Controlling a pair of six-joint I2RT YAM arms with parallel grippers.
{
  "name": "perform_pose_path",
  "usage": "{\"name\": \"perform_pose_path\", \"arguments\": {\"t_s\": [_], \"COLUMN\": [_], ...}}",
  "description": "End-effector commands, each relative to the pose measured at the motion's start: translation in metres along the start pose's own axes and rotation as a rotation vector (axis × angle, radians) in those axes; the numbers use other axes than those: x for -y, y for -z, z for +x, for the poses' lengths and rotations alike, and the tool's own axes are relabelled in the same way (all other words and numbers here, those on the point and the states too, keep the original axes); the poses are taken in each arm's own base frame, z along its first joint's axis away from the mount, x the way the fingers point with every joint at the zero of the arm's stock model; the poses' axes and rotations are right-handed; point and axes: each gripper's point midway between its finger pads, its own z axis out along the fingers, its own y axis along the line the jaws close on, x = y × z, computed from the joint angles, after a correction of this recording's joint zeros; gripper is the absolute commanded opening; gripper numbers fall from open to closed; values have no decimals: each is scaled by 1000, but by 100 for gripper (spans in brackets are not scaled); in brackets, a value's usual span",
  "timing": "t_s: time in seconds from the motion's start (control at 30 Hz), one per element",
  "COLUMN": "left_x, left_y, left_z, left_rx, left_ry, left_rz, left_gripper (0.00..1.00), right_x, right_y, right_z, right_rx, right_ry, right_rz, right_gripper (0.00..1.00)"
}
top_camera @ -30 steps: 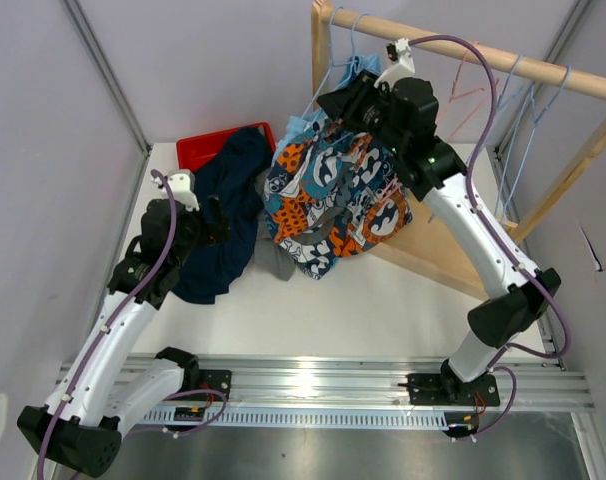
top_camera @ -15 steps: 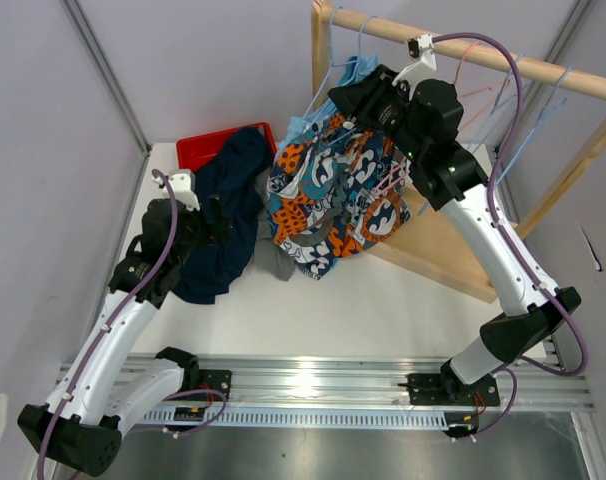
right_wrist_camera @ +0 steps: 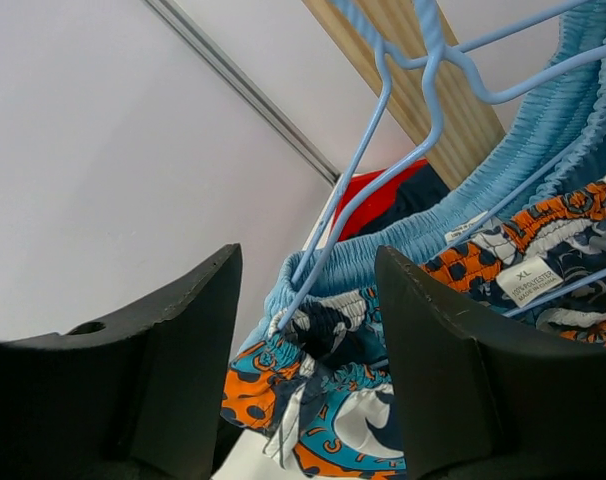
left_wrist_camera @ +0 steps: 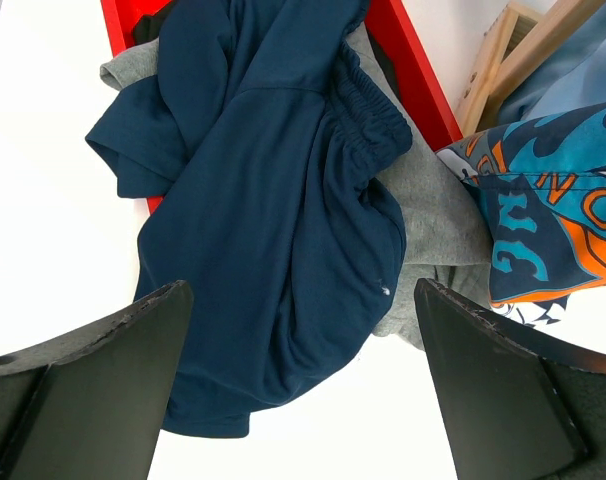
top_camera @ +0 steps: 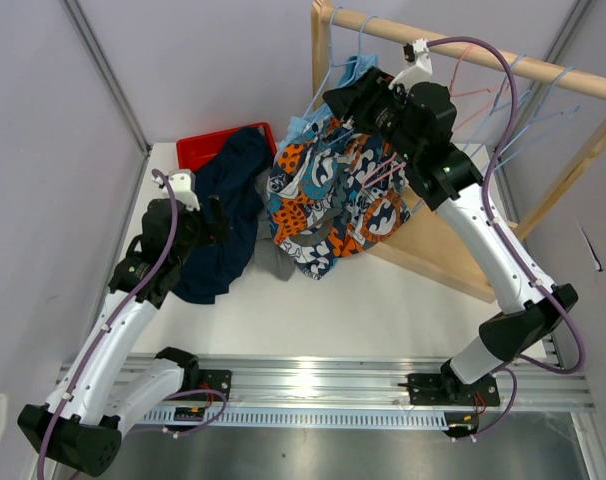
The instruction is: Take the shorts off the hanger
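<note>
The orange, blue and white patterned shorts (top_camera: 333, 195) hang from a light blue hanger (right_wrist_camera: 383, 130) on the wooden rod (top_camera: 483, 55). Light blue shorts (right_wrist_camera: 433, 235) hang behind them on a separate hanger. My right gripper (top_camera: 345, 98) hovers beside the hanger's top, open, with the wire and the patterned shorts (right_wrist_camera: 333, 410) showing past its jaws (right_wrist_camera: 308, 330), nothing pinched. Navy shorts (left_wrist_camera: 273, 200) lie heaped over grey shorts (left_wrist_camera: 433, 230) on the table. My left gripper (left_wrist_camera: 303, 400) hangs open well above the navy shorts (top_camera: 223, 220), holding nothing.
A red bin (top_camera: 198, 150) sits under the heap at the back left. The wooden rack's post (top_camera: 321, 50) and base board (top_camera: 453, 255) stand at the right. Empty pink and blue hangers (top_camera: 528, 95) hang further along the rod. A thin pink wire (top_camera: 385, 172) crosses the patterned shorts.
My right gripper rose toward the rod and its jaws spread apart. A pink wire now shows across the patterned shorts. The left arm has not moved.
</note>
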Motion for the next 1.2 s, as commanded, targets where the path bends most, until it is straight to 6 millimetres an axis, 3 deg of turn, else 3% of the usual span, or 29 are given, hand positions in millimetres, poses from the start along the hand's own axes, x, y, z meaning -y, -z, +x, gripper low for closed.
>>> {"name": "perform_pose_path", "arguments": {"t_s": [0.0,0.2,0.27,0.4,0.43,0.6,0.67,0.8,0.87,0.9,0.93,1.0,1.03,1.17], "left_x": [5,6,6,7,7,8,7,12,24,38,45,61,82,140], "left_y": [2,3,4,4,4,4,6,16,20,23,33,39,55,89], "left_z": [-14,-14,-14,-15,-15,-14,-16,-24,-30,-28,-45,-49,-68,-97], "left_rx": [45,45,49,51,52,50,56,109,130,123,159,164,206,271], "left_ry": [14,13,14,14,14,11,10,5,-13,-51,-63,-106,-110,-143], "left_rz": [14,20,19,23,24,27,22,63,110,146,161,196,270,485], "left_gripper": [99,99,99,99,99,99,99,99,99,99,99,99,99,99], "right_x": [-3,-1,0,2,3,4,4,-15,-24,-35,-40,-46,-57,-70], "right_y": [-9,-19,-21,-24,-25,-22,-19,5,19,36,44,61,79,109], "right_z": [-8,-4,-1,3,5,7,4,-23,-36,-51,-57,-66,-80,-96], "right_rx": [42,43,38,31,27,21,27,83,107,140,154,175,207,243], "right_ry": [6,2,0,-1,-1,-5,-7,-6,-7,-7,-5,-5,0,2], "right_rz": [-14,-21,-23,-21,-19,-16,-14,-48,-66,-85,-92,-105,-128,-155], "right_gripper": [60,51,41,34,25,3,0,0,0,0,0,0,0,0]}}
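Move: The right hand's open fingers are at the patterned shorts' blue hanger, its wire about 2 cm ahead, 1 left and 3 below. The patterned shorts' middle hangs roughly 5 cm back, level sideways, 17 below; light-blue shorts hang some 3 ahead, 5 left, 8 below. From the left hand, the patterned shorts are about 10 cm ahead, 18 right, at its height; navy shorts lie about 6 ahead, straight in front, 18 below. Right hand dips forward, pinches the blue hanger, draws it back, up, right about 11 cm; left swings right, rising. ##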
